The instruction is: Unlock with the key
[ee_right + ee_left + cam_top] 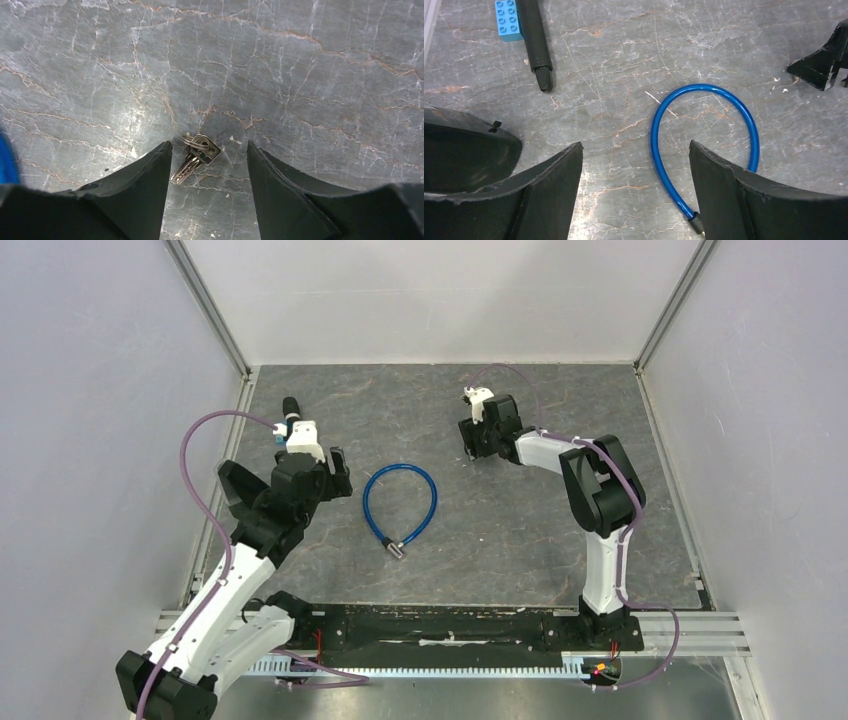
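Note:
A small bunch of silver keys on a ring (200, 152) lies flat on the grey stone-patterned table. My right gripper (209, 144) stands open right over it, the keys between the fingertips and closer to the left finger, touching neither. The lock is a blue cable loop (400, 502) in the middle of the table, its dark lock end (395, 547) towards the near side. My left gripper (635, 144) is open above the table, the blue cable (654, 150) lying well below its fingers and nothing held. In the top view the left gripper (335, 475) sits just left of the loop.
A black marker (536, 45) and a light blue toy brick (508, 19) lie at the back left. The right gripper's dark fingers (824, 62) show at the far right of the left wrist view. White walls with metal rails enclose the table on three sides.

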`<state>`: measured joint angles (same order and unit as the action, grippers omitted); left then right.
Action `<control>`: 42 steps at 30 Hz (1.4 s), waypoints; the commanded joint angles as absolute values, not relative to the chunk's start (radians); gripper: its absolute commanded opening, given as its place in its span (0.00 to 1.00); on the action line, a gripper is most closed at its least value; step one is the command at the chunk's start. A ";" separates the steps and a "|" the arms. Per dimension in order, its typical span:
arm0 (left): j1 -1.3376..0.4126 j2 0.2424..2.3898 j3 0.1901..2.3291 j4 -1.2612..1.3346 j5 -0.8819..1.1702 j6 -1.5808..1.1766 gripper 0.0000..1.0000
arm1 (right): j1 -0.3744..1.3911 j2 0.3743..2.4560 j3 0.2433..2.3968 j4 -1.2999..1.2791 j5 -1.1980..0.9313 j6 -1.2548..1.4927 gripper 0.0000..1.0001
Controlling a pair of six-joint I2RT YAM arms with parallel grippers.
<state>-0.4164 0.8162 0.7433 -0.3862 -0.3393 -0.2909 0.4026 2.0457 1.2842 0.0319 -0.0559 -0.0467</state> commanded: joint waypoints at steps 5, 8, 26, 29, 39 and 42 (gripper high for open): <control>-0.413 0.837 0.742 -0.334 -0.301 -0.190 0.82 | 0.402 2.077 1.290 0.018 -0.064 -0.067 0.46; -0.413 0.839 0.741 -0.340 -0.293 -0.190 0.82 | 0.402 2.067 1.262 0.025 -0.071 -0.067 0.35; -0.414 0.883 0.757 -0.348 -0.098 -0.287 0.81 | 0.466 1.553 0.779 0.107 -0.202 0.117 0.00; -0.425 0.891 0.731 -0.281 0.022 -0.410 0.81 | 0.476 1.446 0.699 0.172 -0.237 0.165 0.00; -0.609 0.977 0.711 -0.041 0.120 -0.660 0.81 | 0.521 1.209 0.546 0.445 -0.359 0.296 0.00; -0.661 1.010 0.710 0.054 0.120 -0.715 0.81 | 0.532 1.154 0.518 0.499 -0.366 0.316 0.00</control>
<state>-0.6075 0.9821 0.6983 -0.1329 0.0887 -0.5831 0.5159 1.2304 0.5461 0.3374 -0.3256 0.2615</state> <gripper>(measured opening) 0.809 0.008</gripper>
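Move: The key lies on the table between the right gripper's open finger pads, about 1 cm to its left and 1 cm below. From that hand, the middle of the blue cable lock's loop is some 16 cm back and 18 cm left; the lock's metal end is roughly 27 cm back and 18 cm left, both at table height. From the left gripper, the key is some 18 cm ahead, 28 cm right and 20 cm below. Shut the right gripper on the key almost in place, then draw it straight back low over the table before lifting, in all about 18 cm back and 11 cm up, rolling its left side up some 30 degrees. Late on, swing the open left gripper about 15 cm right above the cable loop towards the key, rolling its left side down and turning clockwise. ##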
